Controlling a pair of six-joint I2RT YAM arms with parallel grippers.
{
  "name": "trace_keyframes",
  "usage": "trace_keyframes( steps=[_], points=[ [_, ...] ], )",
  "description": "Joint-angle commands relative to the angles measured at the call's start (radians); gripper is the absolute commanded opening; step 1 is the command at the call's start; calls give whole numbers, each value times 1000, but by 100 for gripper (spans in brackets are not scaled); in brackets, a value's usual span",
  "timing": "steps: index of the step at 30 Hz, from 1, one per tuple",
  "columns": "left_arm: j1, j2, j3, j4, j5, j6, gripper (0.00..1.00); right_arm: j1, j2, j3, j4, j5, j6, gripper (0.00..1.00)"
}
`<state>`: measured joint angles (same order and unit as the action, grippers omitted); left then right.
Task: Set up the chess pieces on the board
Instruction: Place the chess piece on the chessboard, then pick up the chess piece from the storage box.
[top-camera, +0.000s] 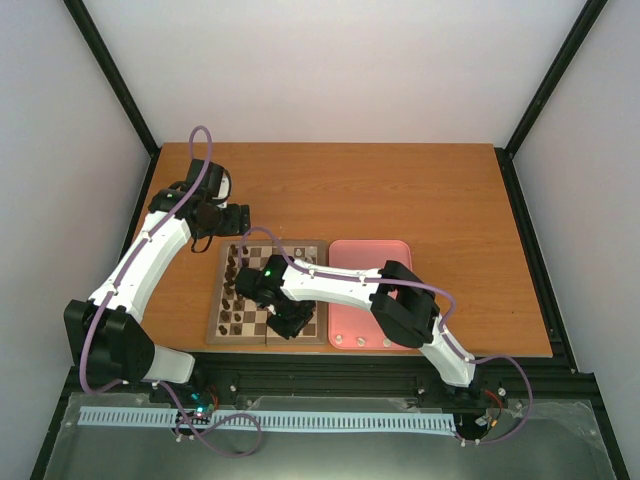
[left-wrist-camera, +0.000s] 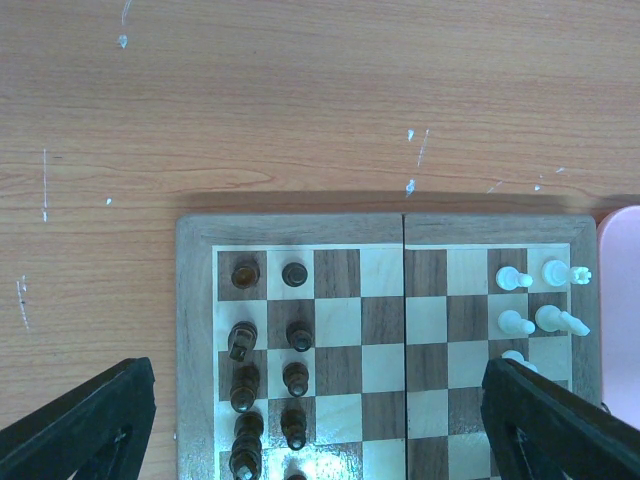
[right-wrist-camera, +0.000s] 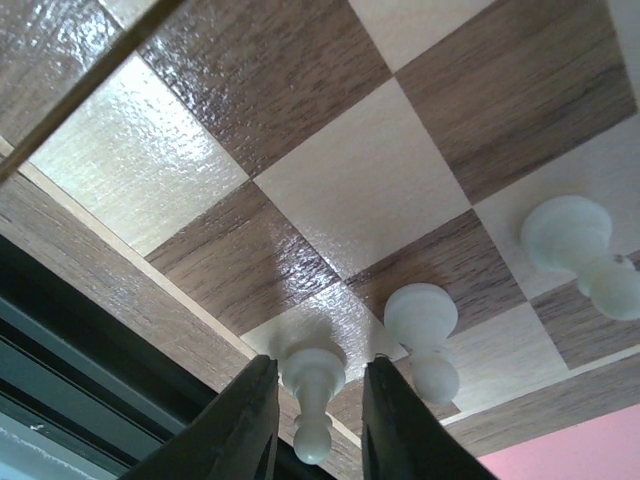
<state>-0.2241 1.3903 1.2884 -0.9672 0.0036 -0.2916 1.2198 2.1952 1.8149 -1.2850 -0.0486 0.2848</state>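
My right gripper (right-wrist-camera: 318, 395) stands open around a cream-white pawn (right-wrist-camera: 313, 385) that rests upright on an edge square of the board (right-wrist-camera: 330, 190), with a small gap on each side of it. Two more white pieces (right-wrist-camera: 422, 320) (right-wrist-camera: 570, 240) stand on squares beside it. From above, that gripper (top-camera: 290, 322) is at the board's near edge (top-camera: 213, 325). My left gripper (left-wrist-camera: 315, 385) hovers open and empty over the board's far side. White pieces (left-wrist-camera: 515, 279) line the right columns in the left wrist view.
Dark brown pieces (left-wrist-camera: 245, 273) fill the board's two left columns, one of them leaning. A pink tray (top-camera: 368, 265) lies right of the board with a few small white pieces (top-camera: 360, 341) at its near edge. The black frame rail (right-wrist-camera: 60, 330) runs just past the board's edge.
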Motion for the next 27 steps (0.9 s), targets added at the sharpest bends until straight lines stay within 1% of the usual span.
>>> trace_keyframes(
  steps=[1, 9, 15, 19, 24, 27],
  points=[
    [6, -13, 5, 7, -6, 7, 100, 6, -32, 5, 13, 19, -1, 25],
    [6, -13, 9, 3, -13, 8, 100, 6, -109, 58, -43, 46, 10, 31],
    [7, -8, 18, 0, -12, 8, 100, 2, -222, 41, -99, 108, 32, 41],
    [6, -5, 26, -2, -8, 8, 100, -43, -342, -87, -79, 125, 90, 47],
    [6, 12, 25, 0, 8, 6, 100, -133, -467, -330, 11, 49, 109, 48],
    [6, 25, 23, 5, 12, 6, 100, -147, -495, -417, 61, 0, 81, 48]
  ],
)
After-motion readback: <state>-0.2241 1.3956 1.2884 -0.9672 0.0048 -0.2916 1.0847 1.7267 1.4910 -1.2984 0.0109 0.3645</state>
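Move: The white pawn already stands between the right hand's fingertips on the board's nearest row, its middle about 1 cm below the hand point. The next pawn stands some 3 cm straight ahead. On the pink tray, the corner piece lies about 9 cm right and 2 cm back, and the second tray piece about 14 cm right and 2 cm back, both some 3 cm lower. From the left hand, the white pawn is roughly 20 cm back, 12 cm right and 15 cm below. The white pawn comes free as the right hand's fingers, already slightly apart, open to about half. After a brief stay over its square, the hand rises some 10 cm, then swings right by about 9 cm off the board to above the pink tray, easing forward and starting to sink at the end while the wrist turns slightly clockwise. ##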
